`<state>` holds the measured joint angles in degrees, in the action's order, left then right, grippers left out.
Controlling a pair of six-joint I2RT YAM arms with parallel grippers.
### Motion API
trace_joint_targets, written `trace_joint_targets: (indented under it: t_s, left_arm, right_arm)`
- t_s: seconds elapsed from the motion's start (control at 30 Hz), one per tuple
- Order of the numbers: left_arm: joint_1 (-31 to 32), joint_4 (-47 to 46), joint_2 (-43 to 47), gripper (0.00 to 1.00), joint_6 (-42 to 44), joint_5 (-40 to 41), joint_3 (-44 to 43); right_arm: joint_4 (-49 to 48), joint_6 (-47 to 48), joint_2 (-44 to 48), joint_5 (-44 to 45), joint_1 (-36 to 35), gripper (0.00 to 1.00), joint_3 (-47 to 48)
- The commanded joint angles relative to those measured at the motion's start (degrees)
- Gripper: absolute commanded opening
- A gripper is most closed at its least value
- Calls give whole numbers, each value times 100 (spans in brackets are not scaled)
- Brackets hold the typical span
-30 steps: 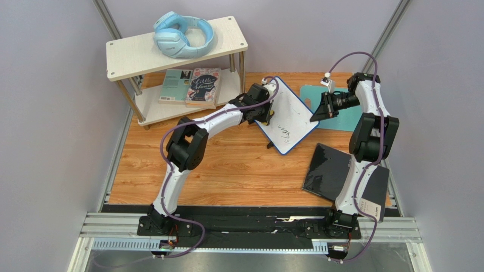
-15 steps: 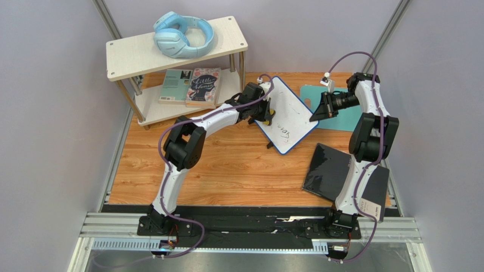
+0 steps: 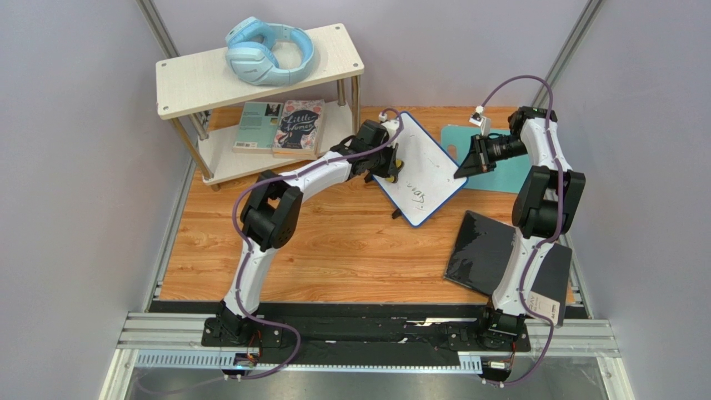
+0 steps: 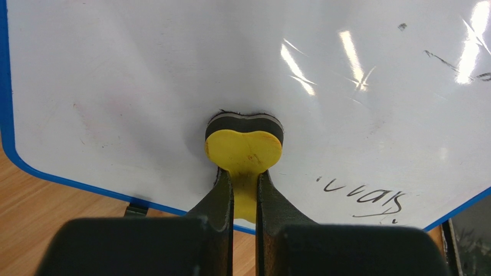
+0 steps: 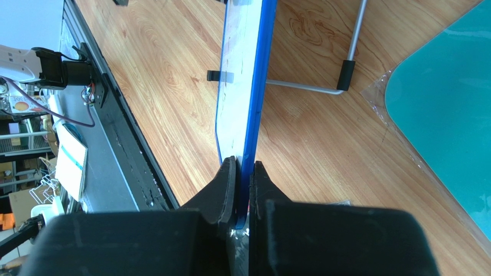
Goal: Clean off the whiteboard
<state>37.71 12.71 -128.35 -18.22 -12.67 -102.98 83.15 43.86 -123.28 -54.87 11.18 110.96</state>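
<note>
The whiteboard [image 3: 427, 162] stands tilted on the wooden table, white with a blue frame. Dark handwriting [image 3: 416, 194] shows near its lower corner. My left gripper [image 3: 392, 171] is shut on a yellow eraser [image 4: 244, 146], whose dark felt edge presses against the board's face [image 4: 144, 75]. The handwriting [image 4: 363, 195] lies to the right of the eraser. My right gripper [image 3: 460, 171] is shut on the board's right edge; in the right wrist view its jaws [image 5: 244, 168] pinch the blue frame [image 5: 257, 75] edge-on.
A two-level shelf [image 3: 192, 83] at back left carries blue headphones [image 3: 269, 50] and books [image 3: 279, 127]. A teal mat [image 3: 509, 175] lies behind the right arm, a glossy black panel [image 3: 484, 250] near it. The board's wire stand foot [image 5: 344, 75] rests on the wood.
My left gripper slid the eraser a little left and back across the board. The right gripper kept its hold on the edge.
</note>
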Motion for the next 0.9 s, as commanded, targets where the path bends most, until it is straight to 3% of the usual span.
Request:
trace_joint_targets:
  t_s: [0.0,0.13,0.7,0.87]
  left_arm:
    - [780,65,-181,0,661,26,-196]
    - [1237,-110,-164,0,872,80,-4]
    - [2020,-339,-93,0,1233,-386,744]
    - [1951,-374,-32,0,1014,324,832]
  right_arm:
    - [1229,985,68,513,-125,0,93]
    - [1229,967,59,495,-125,0,128]
    - [1229,861,-38,390,-125,0,330]
    - [1229,870,-29,390,-125,0,304]
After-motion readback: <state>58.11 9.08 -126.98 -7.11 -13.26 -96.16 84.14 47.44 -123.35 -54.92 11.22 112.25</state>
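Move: The leftover scribble on the whiteboard lies about 6 cm back and 6 cm right of the left hand, at nearly its height. From that hand, the board's bottom right corner is roughly 15 cm back, 5 cm right and 4 cm lower; the black folder's middle is 26 cm back, 31 cm right and 8 cm lower. From the right hand, the scribble is some 4 cm back, 11 cm left and 6 cm lower. Back and to the right in one quickening sweep of about 20 cm, the left hand draws the still-pinched yellow eraser over the scribble and off past the board's lower right end, dipping nearly 3 cm late and swinging about 30 degrees clockwise. The right hand keeps the board's raised right corner pinched, all but still. ##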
